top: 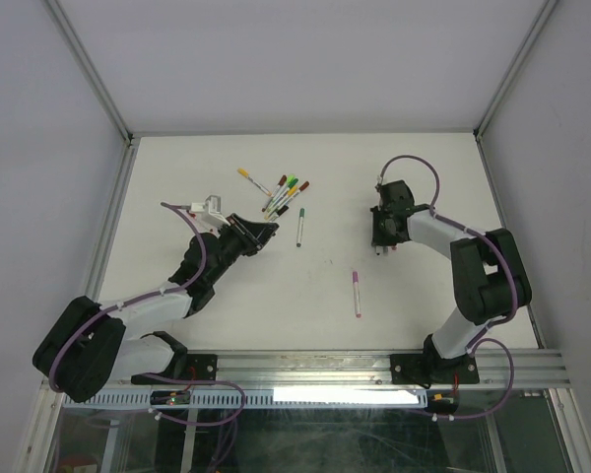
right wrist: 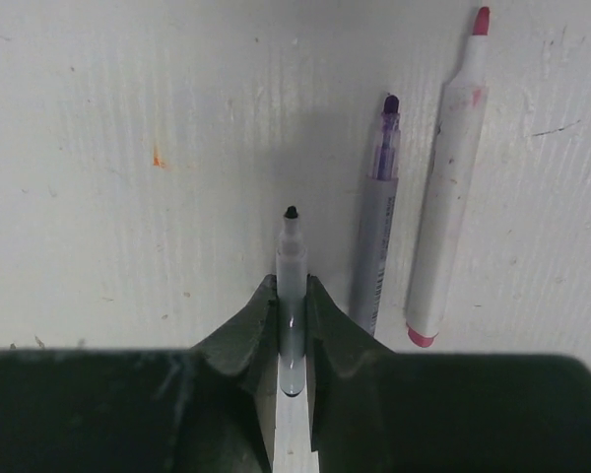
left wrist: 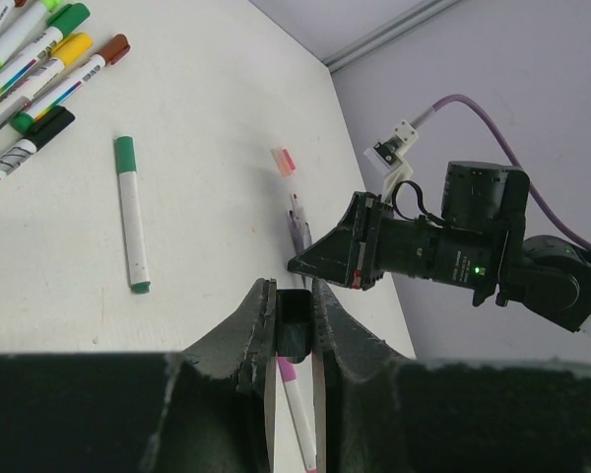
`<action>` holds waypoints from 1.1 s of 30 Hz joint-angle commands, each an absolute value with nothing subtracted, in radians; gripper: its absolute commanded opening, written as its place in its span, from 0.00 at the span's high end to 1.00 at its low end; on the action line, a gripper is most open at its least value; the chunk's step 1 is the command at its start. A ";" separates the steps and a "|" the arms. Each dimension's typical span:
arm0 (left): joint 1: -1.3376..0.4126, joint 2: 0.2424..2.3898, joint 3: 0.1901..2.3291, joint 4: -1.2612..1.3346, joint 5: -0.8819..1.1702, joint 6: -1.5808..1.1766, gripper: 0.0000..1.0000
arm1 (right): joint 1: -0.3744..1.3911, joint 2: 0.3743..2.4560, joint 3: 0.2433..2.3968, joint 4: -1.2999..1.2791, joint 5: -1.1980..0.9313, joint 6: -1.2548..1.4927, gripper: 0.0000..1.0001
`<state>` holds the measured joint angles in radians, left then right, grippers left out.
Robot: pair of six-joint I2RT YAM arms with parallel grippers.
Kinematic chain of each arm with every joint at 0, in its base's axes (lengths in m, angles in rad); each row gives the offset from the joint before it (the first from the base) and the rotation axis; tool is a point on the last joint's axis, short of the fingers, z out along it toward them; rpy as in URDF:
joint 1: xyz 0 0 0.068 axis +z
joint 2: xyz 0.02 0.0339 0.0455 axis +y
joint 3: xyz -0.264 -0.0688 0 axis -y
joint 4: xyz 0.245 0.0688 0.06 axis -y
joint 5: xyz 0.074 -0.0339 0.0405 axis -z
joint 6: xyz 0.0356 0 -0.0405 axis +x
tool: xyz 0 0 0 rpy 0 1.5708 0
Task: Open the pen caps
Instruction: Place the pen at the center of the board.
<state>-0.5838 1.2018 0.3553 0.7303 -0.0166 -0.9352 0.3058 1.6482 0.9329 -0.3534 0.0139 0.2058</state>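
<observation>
My left gripper [left wrist: 294,291] is shut on a short black pen cap [left wrist: 295,327], held above the table left of centre [top: 261,234]. My right gripper [right wrist: 292,286] is shut on a grey-barrelled pen [right wrist: 292,251] whose black tip is bare. It hangs low over the table at the right [top: 384,238]. Beside it lie an uncapped purple pen [right wrist: 376,236] and an uncapped pink pen [right wrist: 451,177]. A heap of capped pens [top: 286,194] lies at the back centre. A capped green pen [left wrist: 131,217] lies alone, and a pink pen [top: 357,293] lies nearer the front.
A yellow-capped pen [top: 251,180] lies left of the heap. Small loose pink and orange caps [left wrist: 284,161] rest on the table behind the right gripper. The table's metal rail [top: 374,365] runs along the front, and white walls close in the sides and back.
</observation>
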 commanded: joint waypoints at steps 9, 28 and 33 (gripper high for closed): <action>-0.602 1.154 0.329 0.754 -0.012 -0.949 1.00 | 0.309 1.675 0.981 -0.336 0.063 0.212 0.73; -0.627 1.272 0.400 0.771 0.014 -0.915 1.00 | 0.308 1.561 1.001 -0.334 -0.012 0.140 0.64; -0.643 1.417 0.513 0.787 0.063 -0.884 1.00 | 0.303 1.487 0.991 -0.325 -0.028 0.107 0.63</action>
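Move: The right fingers hold the uncapped black pen right at the hand point, low on the board, at the spot where it is to stay. The purple pen lies about 2 cm to the right and 1 cm ahead, the red pen some 4 cm right and 2 cm ahead, the loose caps roughly 12 cm ahead and 2 cm right. From the left hand the black pen is about 3 cm ahead, 26 cm right and 14 cm below. The right hand stays nearly in place beside the purple pen while its fingers spread from the black pen to about a third of their range, letting go of it, then lifts away some 3 cm with about 1 cm forward and a slight upward tilt of the fingers. The left hand keeps the black cap pinched, easing back about 1 cm before it comes forward again, sinking about 3 cm in all and shifting some 2 cm to the right. ##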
